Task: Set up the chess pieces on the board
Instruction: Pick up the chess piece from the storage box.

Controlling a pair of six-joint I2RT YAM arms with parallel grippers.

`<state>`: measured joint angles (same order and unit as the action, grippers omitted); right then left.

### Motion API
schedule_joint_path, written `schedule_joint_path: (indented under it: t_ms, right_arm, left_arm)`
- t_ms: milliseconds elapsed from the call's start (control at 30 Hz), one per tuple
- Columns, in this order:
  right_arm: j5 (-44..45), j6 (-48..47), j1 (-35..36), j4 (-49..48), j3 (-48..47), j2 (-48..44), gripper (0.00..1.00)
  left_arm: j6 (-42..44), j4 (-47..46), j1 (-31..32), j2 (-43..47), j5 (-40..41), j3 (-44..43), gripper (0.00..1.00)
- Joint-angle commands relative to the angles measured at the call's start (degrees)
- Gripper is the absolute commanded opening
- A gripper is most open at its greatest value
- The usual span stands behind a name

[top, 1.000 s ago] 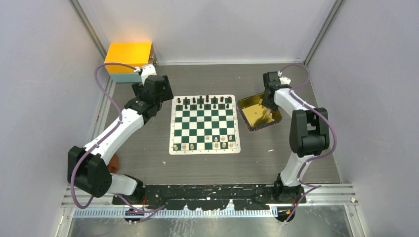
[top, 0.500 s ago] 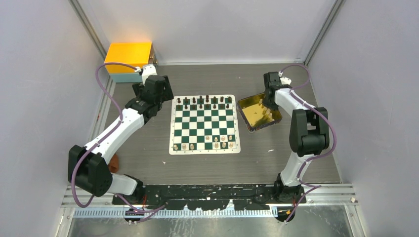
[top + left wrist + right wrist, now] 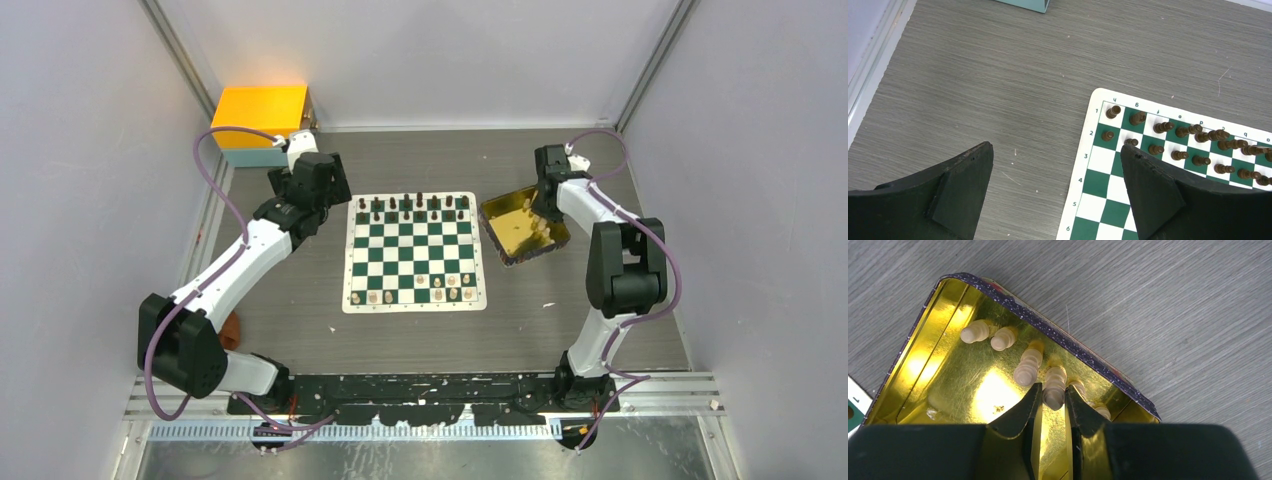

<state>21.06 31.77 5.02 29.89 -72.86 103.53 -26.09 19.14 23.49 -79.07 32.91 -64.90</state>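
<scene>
The green and white board (image 3: 414,252) lies mid-table. Dark chess pieces (image 3: 415,208) fill its far two rows; several pale ones (image 3: 420,292) stand along the near rows. In the left wrist view the dark pieces (image 3: 1178,137) line the board's (image 3: 1098,182) corner. My left gripper (image 3: 1055,160) hangs open above the table, left of the board, holding nothing. My right gripper (image 3: 1053,396) is down inside the gold tray (image 3: 943,360), shut on a pale chess piece (image 3: 1054,388). Several more pale pieces (image 3: 993,336) lie in the tray beside it.
A yellow box (image 3: 262,112) on a teal base sits at the back left corner. The gold tray (image 3: 503,245) stands just right of the board. A small red-brown object (image 3: 232,330) lies by the left arm's base. Walls close both sides.
The right gripper's fingers have closed onto the pale piece in the tray. The left arm has not moved.
</scene>
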Motion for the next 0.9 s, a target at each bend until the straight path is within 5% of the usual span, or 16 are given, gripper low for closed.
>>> schedule_joint_path:
  t_ms: [0,867]
  right_arm:
    - [-0.7,0.5,-0.2,-3.2,-1.2,-4.5,0.00]
    - [-1.8,-1.6,4.8,-0.7,-1.7,-13.3,0.00]
  left_arm:
    - [0.5,-2.0,-0.3,0.4,0.5,-1.4,0.98]
    - [0.2,-1.8,-0.3,0.5,0.3,-2.0,0.98]
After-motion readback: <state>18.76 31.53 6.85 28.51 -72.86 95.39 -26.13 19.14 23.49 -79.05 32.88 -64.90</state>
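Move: Between the right fingers a light chess piece is already gripped, still standing in the storage box. The chessboard it is bound for has its middle about 35 cm to the left, 7 cm back and 5 cm lower. The box's middle is roughly 5 cm left and 2 cm back; one light piece stands about 2 cm ahead and 1 cm left. For the left hand, the board's middle is some 25 cm right, 5 cm back and 19 cm below. Lifting the gripped light piece off the storage box floor, the right hand rises about 6 cm, first easing a centimetre forward, then drifting some 2 cm left towards the chessboard as the climb quickens. The wrist tips its fingers up by nearly 10 degrees, and they keep their pinch on the piece. ##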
